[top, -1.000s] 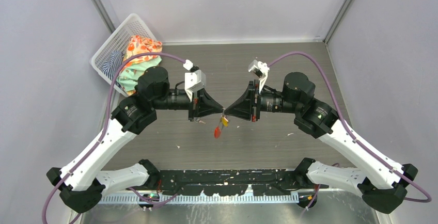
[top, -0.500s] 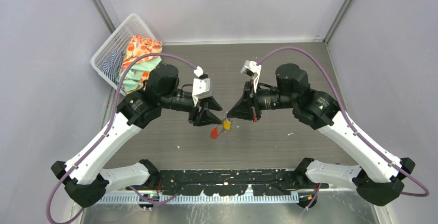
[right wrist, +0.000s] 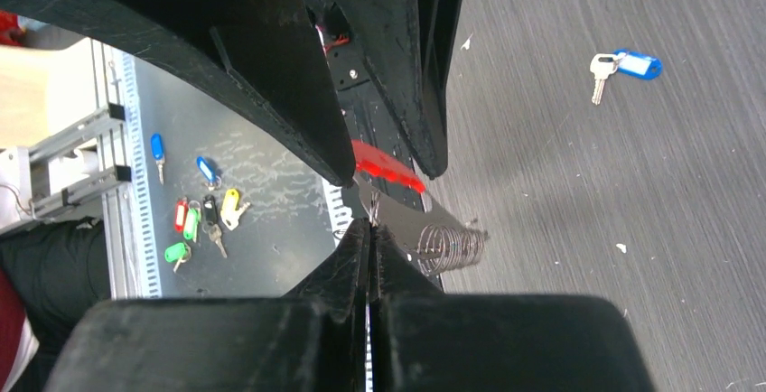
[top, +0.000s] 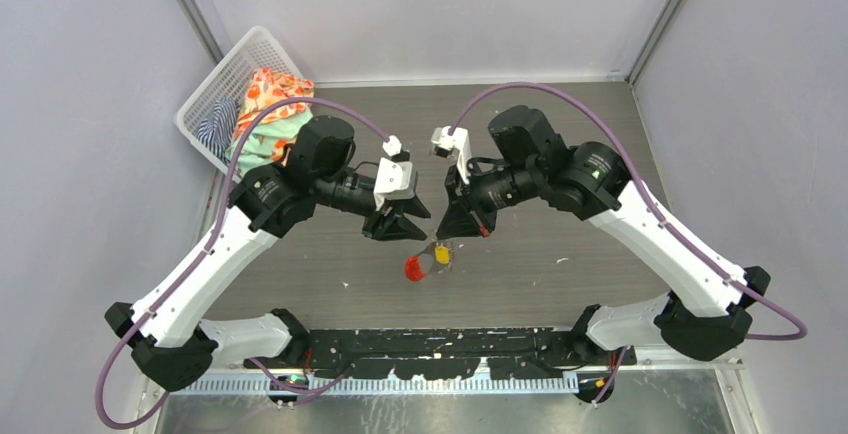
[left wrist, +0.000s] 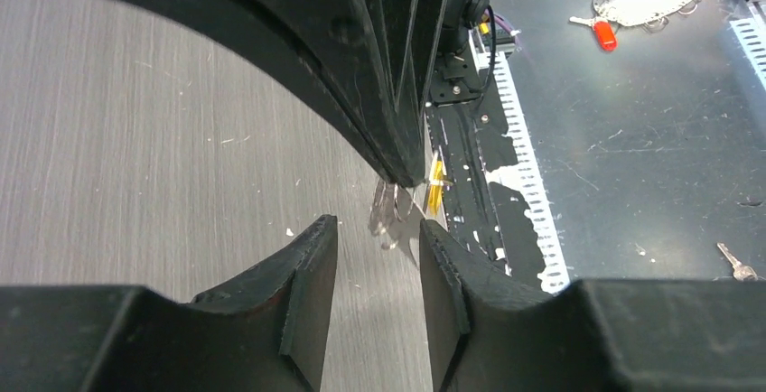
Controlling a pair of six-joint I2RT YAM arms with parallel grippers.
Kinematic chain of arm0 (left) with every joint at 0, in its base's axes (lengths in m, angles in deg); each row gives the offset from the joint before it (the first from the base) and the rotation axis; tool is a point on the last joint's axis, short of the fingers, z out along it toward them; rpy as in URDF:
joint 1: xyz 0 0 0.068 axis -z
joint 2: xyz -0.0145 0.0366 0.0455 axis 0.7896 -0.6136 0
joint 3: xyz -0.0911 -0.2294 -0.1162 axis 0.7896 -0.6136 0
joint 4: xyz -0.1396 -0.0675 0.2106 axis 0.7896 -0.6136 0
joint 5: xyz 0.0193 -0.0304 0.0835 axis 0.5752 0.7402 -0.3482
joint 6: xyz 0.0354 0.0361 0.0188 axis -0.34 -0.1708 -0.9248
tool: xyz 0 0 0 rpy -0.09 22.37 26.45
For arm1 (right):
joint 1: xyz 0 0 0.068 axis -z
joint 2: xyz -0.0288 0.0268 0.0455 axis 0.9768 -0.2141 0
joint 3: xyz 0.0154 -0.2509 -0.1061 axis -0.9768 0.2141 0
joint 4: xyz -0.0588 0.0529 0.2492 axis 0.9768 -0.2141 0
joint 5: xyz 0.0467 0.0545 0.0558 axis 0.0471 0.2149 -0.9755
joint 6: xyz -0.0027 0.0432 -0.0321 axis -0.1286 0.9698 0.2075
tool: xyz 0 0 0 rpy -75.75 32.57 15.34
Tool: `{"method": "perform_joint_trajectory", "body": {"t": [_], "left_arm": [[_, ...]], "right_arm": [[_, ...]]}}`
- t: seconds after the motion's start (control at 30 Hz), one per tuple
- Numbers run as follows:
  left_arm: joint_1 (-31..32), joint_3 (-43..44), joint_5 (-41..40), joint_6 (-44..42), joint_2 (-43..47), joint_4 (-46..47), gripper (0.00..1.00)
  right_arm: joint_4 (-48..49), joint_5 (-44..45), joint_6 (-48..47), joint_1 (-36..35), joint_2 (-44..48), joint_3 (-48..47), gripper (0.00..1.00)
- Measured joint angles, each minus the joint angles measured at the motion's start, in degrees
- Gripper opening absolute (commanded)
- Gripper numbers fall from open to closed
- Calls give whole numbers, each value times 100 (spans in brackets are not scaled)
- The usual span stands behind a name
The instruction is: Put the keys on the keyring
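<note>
The keyring hangs between my two grippers above the table, its red oval tag lowest. A key with a yellow-orange head hangs on it. My right gripper is shut on the thin metal ring, with the red tag and a cluster of rings just beyond the tips. My left gripper is open; the ring and yellow key dangle just ahead of its fingertips. A blue-headed key lies flat on the table.
A white basket with cloths sits at the back left. Several spare tagged keys lie on the metal bench below the table edge. A red-tagged key and a loose key lie there too. The black taped rail runs along the near edge.
My left gripper has opened and let go of the ring. The right gripper has turned, holding the keyring.
</note>
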Motion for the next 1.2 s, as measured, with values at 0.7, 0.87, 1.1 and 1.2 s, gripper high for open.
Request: {"method": "perform_joint_trajectory", "body": {"t": [0.7, 0.87, 1.1, 1.2], "left_arm": [[44, -37, 210, -273, 2, -417, 10], [50, -48, 212, -396, 17, -472, 0], [52, -59, 190, -400, 50, -516, 0], [52, -168, 94, -205, 118, -404, 0]], "right_arm": [[-433, 247, -275, -463, -675, -688, 1], [-463, 254, -295, -507, -702, -745, 1], [-413, 304, -229, -520, -693, -739, 27], [26, 560, -50, -511, -470, -455, 40]]}}
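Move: The left hand is open; the part of the keyring to be pinched, still in the right fingertips, lies about 1 cm back, 2 cm right and 1 cm below it. From the right hand, the left fingertips are about 1 cm ahead, 2 cm left and 1 cm up; the yellow tag hangs some 3 cm back, straight in line sideways and 3 cm below, the red handle roughly 6 cm back, 5 cm left and 5 cm below. The right hand brings the keyring 2.5 cm left, the left eases back-down about 2 cm and pinches it, right opens. ##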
